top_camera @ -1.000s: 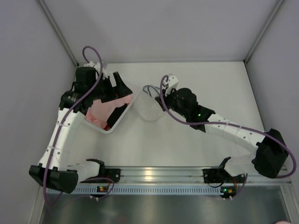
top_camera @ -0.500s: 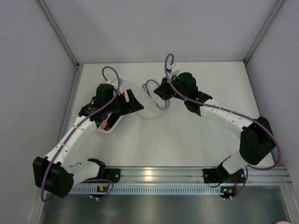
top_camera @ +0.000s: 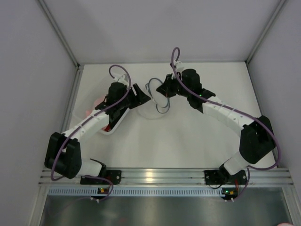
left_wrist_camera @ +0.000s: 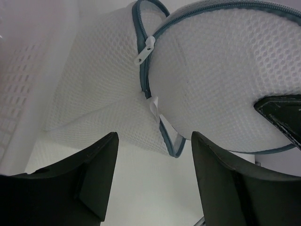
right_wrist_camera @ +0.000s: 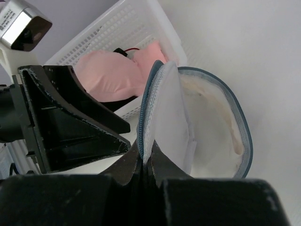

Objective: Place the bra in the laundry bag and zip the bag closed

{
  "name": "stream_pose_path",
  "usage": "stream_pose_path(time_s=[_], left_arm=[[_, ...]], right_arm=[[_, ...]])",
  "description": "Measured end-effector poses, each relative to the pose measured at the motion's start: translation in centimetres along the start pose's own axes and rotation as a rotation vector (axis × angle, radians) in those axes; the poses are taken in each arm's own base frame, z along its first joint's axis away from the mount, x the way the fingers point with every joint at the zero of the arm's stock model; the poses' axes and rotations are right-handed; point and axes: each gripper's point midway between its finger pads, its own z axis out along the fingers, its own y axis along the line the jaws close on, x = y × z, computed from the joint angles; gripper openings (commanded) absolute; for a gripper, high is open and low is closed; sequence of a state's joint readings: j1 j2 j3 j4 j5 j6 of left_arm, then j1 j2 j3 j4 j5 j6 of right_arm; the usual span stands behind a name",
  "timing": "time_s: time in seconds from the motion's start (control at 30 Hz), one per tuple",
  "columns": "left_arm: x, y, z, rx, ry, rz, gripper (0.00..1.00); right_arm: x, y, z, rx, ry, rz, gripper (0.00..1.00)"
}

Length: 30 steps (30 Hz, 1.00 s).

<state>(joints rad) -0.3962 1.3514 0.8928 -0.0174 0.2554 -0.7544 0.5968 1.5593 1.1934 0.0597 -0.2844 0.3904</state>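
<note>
The laundry bag (left_wrist_camera: 221, 70), a round white mesh pouch with a blue-grey zipper rim, stands open in the middle of the table (top_camera: 153, 110). My right gripper (right_wrist_camera: 146, 157) is shut on the rim of its raised half and holds that half upright (top_camera: 163, 92). Cream-white soft fabric, the bra (right_wrist_camera: 214, 117), lies inside the lower half. My left gripper (left_wrist_camera: 153, 162) is open just left of the bag, with nothing between its fingers (top_camera: 146, 97). The white zipper pull (left_wrist_camera: 145, 50) hangs on the rim ahead of it.
A white perforated plastic basket (right_wrist_camera: 117, 23) stands left of the bag and holds a pink cloth (right_wrist_camera: 110, 75) and a black-and-red item (right_wrist_camera: 123, 50). In the top view my left arm covers most of the basket (top_camera: 113, 125). Grey walls enclose the table.
My left arm has swung from over the basket rightward to the bag, and its jaws have narrowed. My right gripper has moved toward the back, carrying the bag's half with it.
</note>
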Motion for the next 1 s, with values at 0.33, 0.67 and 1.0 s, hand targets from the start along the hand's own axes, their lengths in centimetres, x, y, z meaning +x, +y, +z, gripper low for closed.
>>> stream_pose_path(time_s=[0.33, 0.67, 1.0], left_arm=[[1.1, 0.5, 4.2, 0.012, -0.002, -0.011, 0.64], [1.9, 0.5, 7.2, 0.026, 0.011, -0.023, 0.58], [1.6, -0.4, 8.7, 0.051, 0.005, -0.02, 0.41]], right_arm=[[-0.6, -3.1, -0.6, 0.06, -0.024, 0.081, 0.0], [-0.3, -3.8, -0.6, 0.07, -0.026, 0.119, 0.0], [-0.4, -4.5, -0.7, 0.08, -0.036, 0.137, 0.0]])
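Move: Ahead of the left hand, the pale fabric tab at the laundry bag's zip end lies about 5 cm forward, 5 cm right and 4 cm below; the zip pull sits farther along the edge, some 7 cm forward, 2 cm right and 2 cm below. The basket's middle is about 21 cm left, 1 cm forward and 10 cm lower. From the right hand, which already pinches the bag's zip edge, the tab is roughly 3 cm forward, 5 cm left and 4 cm below. Reaching right, forward and down by about 9 cm in all, the left hand closes in on the fabric tab, its open fingers narrowing partway around it without pinching it yet. The right hand keeps its pinch on the zip edge and carries it about 4 cm right and forward, slightly down, turning a little clockwise. ##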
